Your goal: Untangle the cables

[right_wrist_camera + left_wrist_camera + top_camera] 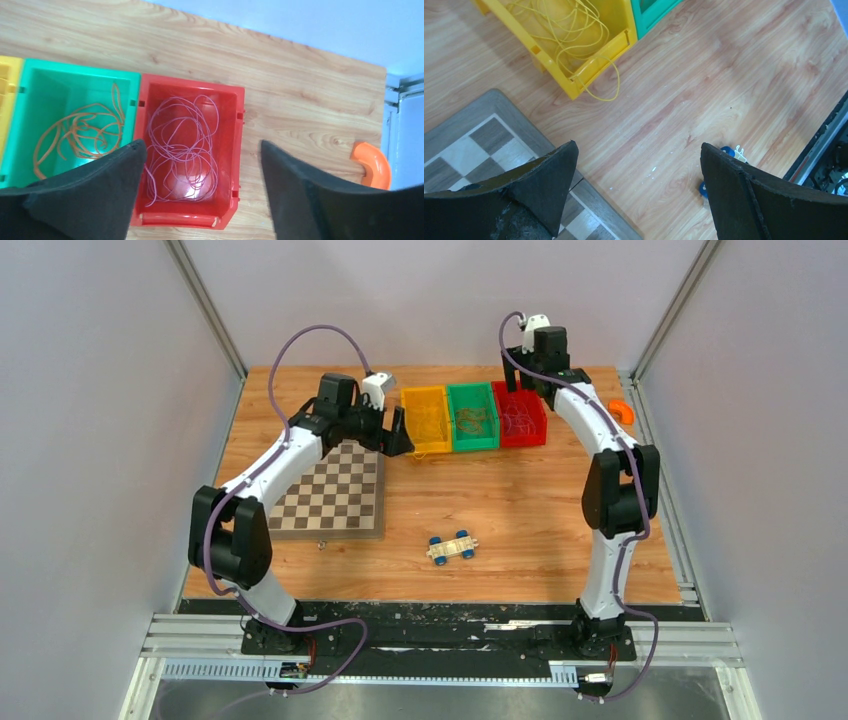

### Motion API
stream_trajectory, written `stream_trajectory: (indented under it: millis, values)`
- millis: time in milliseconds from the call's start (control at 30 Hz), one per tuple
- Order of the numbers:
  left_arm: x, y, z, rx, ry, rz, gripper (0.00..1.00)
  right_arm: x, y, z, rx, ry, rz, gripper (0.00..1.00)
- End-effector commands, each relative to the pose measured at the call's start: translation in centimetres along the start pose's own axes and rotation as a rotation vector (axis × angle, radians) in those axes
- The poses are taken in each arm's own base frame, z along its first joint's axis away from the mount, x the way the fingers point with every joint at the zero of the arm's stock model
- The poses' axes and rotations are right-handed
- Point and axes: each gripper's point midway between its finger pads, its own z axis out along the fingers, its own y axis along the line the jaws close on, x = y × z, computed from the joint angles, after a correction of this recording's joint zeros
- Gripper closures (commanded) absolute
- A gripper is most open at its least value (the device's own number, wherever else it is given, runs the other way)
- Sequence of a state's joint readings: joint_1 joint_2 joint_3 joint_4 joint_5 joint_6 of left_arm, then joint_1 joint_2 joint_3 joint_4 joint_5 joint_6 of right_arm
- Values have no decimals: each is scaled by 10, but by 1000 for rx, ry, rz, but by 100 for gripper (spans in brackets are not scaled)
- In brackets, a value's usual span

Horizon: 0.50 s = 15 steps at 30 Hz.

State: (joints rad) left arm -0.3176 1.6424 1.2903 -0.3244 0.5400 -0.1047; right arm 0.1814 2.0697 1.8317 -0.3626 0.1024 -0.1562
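Observation:
The cables lie sorted by colour in three bins at the back of the table. A yellow cable (pixel 569 25) fills the yellow bin (pixel 596 65), with one loop (pixel 609 87) spilling over the rim onto the wood. An orange cable (pixel 80 135) curls in the green bin (pixel 75 67). A thin pinkish-red cable (pixel 182 145) is coiled in the red bin (pixel 192 85). My left gripper (pixel 639 150) hangs open over bare wood just left of the yellow bin, holding nothing. My right gripper (pixel 201 143) is open above the red bin, and no cable is between its fingers.
A chessboard (pixel 335 490) lies under the left arm. A small toy car with blue wheels (pixel 452 547) sits mid-table near the front. An orange curved piece (pixel 372 162) lies by the right table edge. Grey walls enclose the table.

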Motion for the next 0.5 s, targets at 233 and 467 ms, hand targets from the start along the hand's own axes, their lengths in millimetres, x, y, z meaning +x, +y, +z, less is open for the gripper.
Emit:
stream_trajectory:
  millis: [233,467]
  values:
    - [-82,46,-82,-186,-48,46,0,-88,21,-156,-369,-233,27,0]
    - [-83,85,-128,-299,-29,-69,0,11,-28,-179,-414,-61,164,0]
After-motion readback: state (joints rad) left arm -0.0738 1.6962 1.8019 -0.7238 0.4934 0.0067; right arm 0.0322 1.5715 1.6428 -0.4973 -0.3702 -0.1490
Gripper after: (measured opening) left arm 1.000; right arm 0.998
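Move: The red bin with the pink cable in it is almost straight below the empty right hand, about 15 cm down. The green bin with the orange cable is some 10 cm to the bin's left, and the orange tube lies roughly 22 cm right of that hand and 2 cm farther out. From the left hand, the red bin is about 14 cm ahead and 24 cm right, the yellow bin 13 cm ahead and 4 cm right, and the chessboard's middle 19 cm left and 3 cm back. Touching nothing, both empty hands clear the bins. The right climbs about 15 cm off the red bin and draws back some 11 cm, opening its fingers the rest of the way while it turns counter-clockwise and its left side tips up. The left, still wide open, rises and swings left, about 11 cm each, and a little forward, away from the yellow bin. ##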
